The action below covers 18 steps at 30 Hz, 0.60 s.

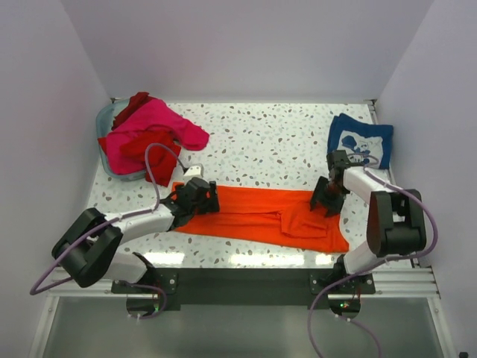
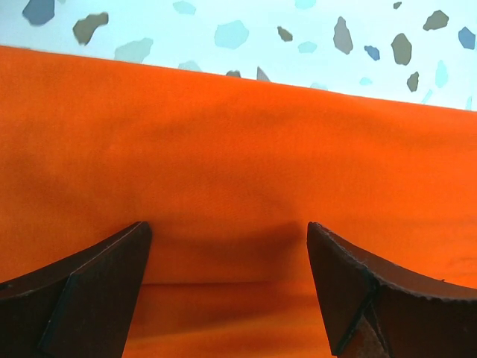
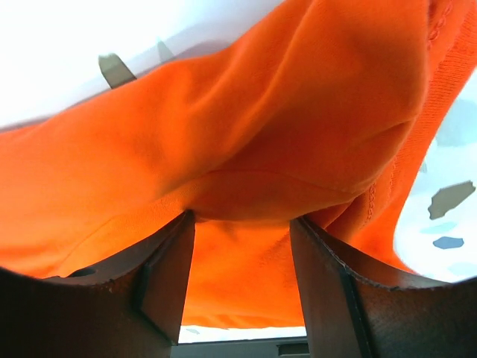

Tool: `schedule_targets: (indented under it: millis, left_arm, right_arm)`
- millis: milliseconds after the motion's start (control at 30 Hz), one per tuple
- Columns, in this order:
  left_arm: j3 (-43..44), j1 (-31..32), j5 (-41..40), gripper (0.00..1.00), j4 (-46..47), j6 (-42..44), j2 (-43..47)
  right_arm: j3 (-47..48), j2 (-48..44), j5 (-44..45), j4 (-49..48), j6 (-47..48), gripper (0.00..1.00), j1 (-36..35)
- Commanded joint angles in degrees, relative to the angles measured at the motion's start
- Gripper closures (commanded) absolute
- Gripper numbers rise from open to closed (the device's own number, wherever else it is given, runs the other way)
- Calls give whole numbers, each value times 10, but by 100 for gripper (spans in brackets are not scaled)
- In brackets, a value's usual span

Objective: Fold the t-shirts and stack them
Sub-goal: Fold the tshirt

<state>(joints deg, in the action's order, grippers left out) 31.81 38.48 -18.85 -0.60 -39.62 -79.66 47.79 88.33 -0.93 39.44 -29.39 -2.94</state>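
Observation:
The bright orange t-shirt (image 1: pixel 253 212) lies as a long folded strip across the front of the table. My left gripper (image 1: pixel 200 198) is at its left end, open wide, with flat orange cloth (image 2: pixel 238 134) under the fingers and a fold edge between them. My right gripper (image 1: pixel 326 201) is at the strip's right end, where the cloth is bunched. Its jaws stand apart, open, with orange cloth (image 3: pixel 283 112) between and under the fingertips (image 3: pixel 186 224). A navy blue t-shirt with white print (image 1: pixel 361 142) lies folded at the back right.
A blue-grey basket (image 1: pixel 104 119) at the back left holds a hot pink t-shirt (image 1: pixel 153 119) and red cloth (image 1: pixel 149 147), spilling over its rim. White walls close in the speckled table (image 1: pixel 268 142) on three sides. A grey rail runs along the near edge.

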Motion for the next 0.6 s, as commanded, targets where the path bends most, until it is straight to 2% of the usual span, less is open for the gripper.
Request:
schedule_targets:
  millis: [0, 233, 300, 433, 567]
  left_arm:
    - [-53, 8, 5, 9, -60, -53, 24]
    - [-116, 28, 21, 9, -123, -128, 128]
    - [-126, 41, 26, 9, -134, -136, 154]
    - [-110, 53, 14, 9, -183, -138, 216]
    - [-49, 53, -16, 8, -228, -117, 228]
  right_arm:
    - [30, 82, 25, -73, 6, 43, 0]
    - [160, 183, 29, -57, 40, 43, 0]
    - [186, 182, 16, -53, 56, 43, 0]
    - [236, 128, 10, -44, 100, 41, 0]
    - [245, 34, -7, -20, 123, 37, 0]
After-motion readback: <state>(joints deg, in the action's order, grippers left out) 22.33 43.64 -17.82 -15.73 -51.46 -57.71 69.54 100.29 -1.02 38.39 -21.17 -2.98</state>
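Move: Both my hands are down on the t-shirt. Its middle lies about 15 cm right of my left hand and 5 cm back, and some 22 cm left of my right hand and 6 cm back. The sleeve flap is about 8 cm back and 5 cm left of my right hand; the blue shirt lies 20 cm ahead and 13 cm right of it. The bin pile is roughly 21 cm ahead and 21 cm left of my left hand. I keep both grippers' fingers parted and work the t-shirt's two ends opposite ways: my right hand, fingers down on the cloth, pushes its end forward about 12 cm, speeding up, then rises some 4 cm off it while tilting outward. My left hand drags its end back about 7 cm towards my base, easing slightly left near the finish. ##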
